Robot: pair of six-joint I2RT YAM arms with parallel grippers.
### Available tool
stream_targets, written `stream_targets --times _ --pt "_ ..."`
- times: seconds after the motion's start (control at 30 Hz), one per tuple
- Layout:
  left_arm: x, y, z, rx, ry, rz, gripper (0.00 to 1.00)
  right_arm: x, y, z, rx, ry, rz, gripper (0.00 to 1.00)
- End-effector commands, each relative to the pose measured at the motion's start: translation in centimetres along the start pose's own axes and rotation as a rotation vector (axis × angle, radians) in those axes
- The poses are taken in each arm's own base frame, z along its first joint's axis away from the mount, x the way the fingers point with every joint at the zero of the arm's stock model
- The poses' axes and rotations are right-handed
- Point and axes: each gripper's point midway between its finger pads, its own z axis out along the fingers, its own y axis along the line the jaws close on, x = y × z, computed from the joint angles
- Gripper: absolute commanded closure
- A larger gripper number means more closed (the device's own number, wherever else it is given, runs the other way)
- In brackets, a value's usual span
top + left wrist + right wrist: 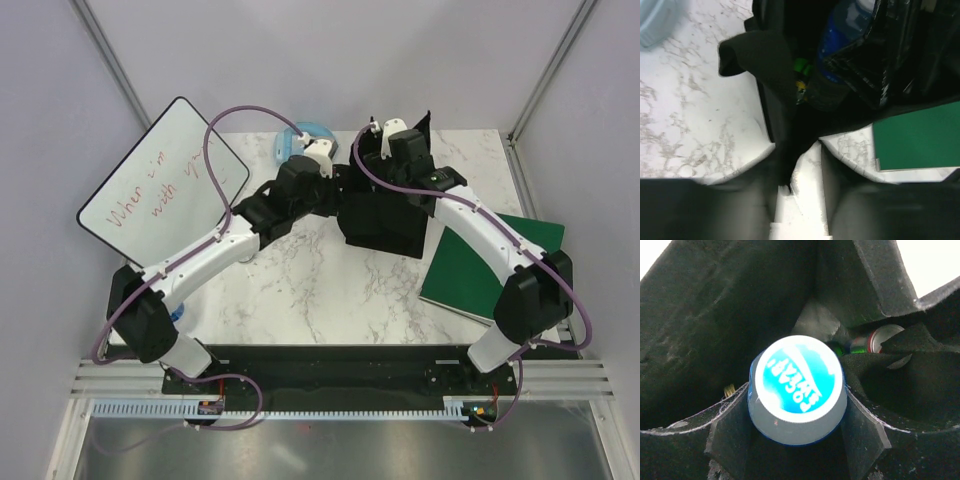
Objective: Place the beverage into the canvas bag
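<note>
The canvas bag stands black and open at the table's middle. My right gripper reaches down into its mouth. In the right wrist view my right gripper is shut on the beverage, a blue bottle with a white and blue cap, inside the canvas bag. My left gripper is at the bag's left rim. In the left wrist view my left gripper stands partly open, a strip of the canvas bag lying against its left finger with bare table beside it. The beverage shows inside.
A flat green book lies right of the bag, partly under the right arm. A whiteboard leans at the back left. A light blue object sits behind the left gripper. A can lies inside the bag.
</note>
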Motion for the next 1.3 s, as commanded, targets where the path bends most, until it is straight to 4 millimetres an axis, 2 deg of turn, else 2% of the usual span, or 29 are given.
stream_targets --times 0.0,0.13,0.23,0.4,0.5,0.63,0.7,0.73,0.8,0.83,1.0,1.03,1.1,1.27 --pt "-3.2 -2.4 0.3 0.099 -0.047 0.043 0.98 -5.0 0.2 -1.4 -0.023 -0.216 0.032 1.0" --pt "-6.4 -4.5 -1.3 0.175 -0.108 0.016 0.98 -3.6 0.0 0.3 0.0 -0.165 0.043 1.0" --pt "-8.1 -5.0 -2.2 0.186 -0.147 0.018 0.98 -2.5 0.2 0.7 -0.014 -0.126 0.055 1.0" --pt "-7.1 -5.0 -1.7 0.193 -0.114 0.028 0.98 0.8 0.5 1.1 -0.022 -0.039 0.091 0.99" --pt "-6.5 -4.6 -1.6 0.184 -0.103 0.021 0.98 2.7 0.4 1.7 -0.012 0.013 0.104 0.94" --pt "-6.1 -4.5 -1.8 0.183 -0.099 0.025 0.98 4.0 0.4 2.0 -0.005 0.044 0.1 0.77" --pt "-5.8 -4.1 -1.7 0.168 -0.095 0.027 0.98 4.1 0.1 2.0 0.011 0.045 0.101 0.72" --pt "-5.7 -4.0 -1.7 0.164 -0.095 0.029 0.98 3.8 0.0 2.0 0.013 0.04 0.103 0.65" --pt "-5.4 -3.9 -1.8 0.162 -0.09 0.032 0.98 3.1 0.1 1.7 0.008 0.025 0.107 0.61" --pt "-5.4 -3.9 -1.8 0.162 -0.091 0.032 0.98 2.8 0.1 1.5 0.005 0.022 0.105 0.56" --pt "-5.2 -3.8 -1.8 0.163 -0.088 0.035 0.98 -0.4 0.1 -0.4 -0.01 -0.048 0.127 0.46" --pt "-5.2 -3.8 -1.8 0.162 -0.087 0.037 0.98 -1.5 0.1 -0.9 -0.017 -0.072 0.132 0.42" --pt "-5.0 -3.7 -1.6 0.157 -0.084 0.038 0.98 -3.3 0.1 -2.0 -0.026 -0.114 0.142 0.4" --pt "-5.1 -3.5 -1.7 0.149 -0.087 0.041 0.98 -5.8 -0.3 -3.7 -0.023 -0.17 0.148 0.29"
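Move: The left hand's half-open fingers are already around the canvas bag's near-left rim, about 1 cm ahead and 1 cm right of the hand point, some 1 cm below it; the headphones lie about 14 cm ahead and 8 cm left on the table. The right hand, in the bag's mouth, already holds the blue-labelled bottle by its neck; the bag's floor is roughly 16 cm below, 1 cm ahead, with a can lying inside about 7 cm ahead, 6 cm right and 13 cm down. The left fingers shut fully at once and pinch the bag's near-left rim, while the hand carries it about 2 cm right and nearly 3 cm up with a slight clockwise turn, then stays there, keeping its hold. Inside the bag's mouth the right hand keeps its grip round the bottle's neck, eases about 1.5 cm forward and a little down while rolling some 5 degrees (its left side rising), pauses, then draws back most of that way. ##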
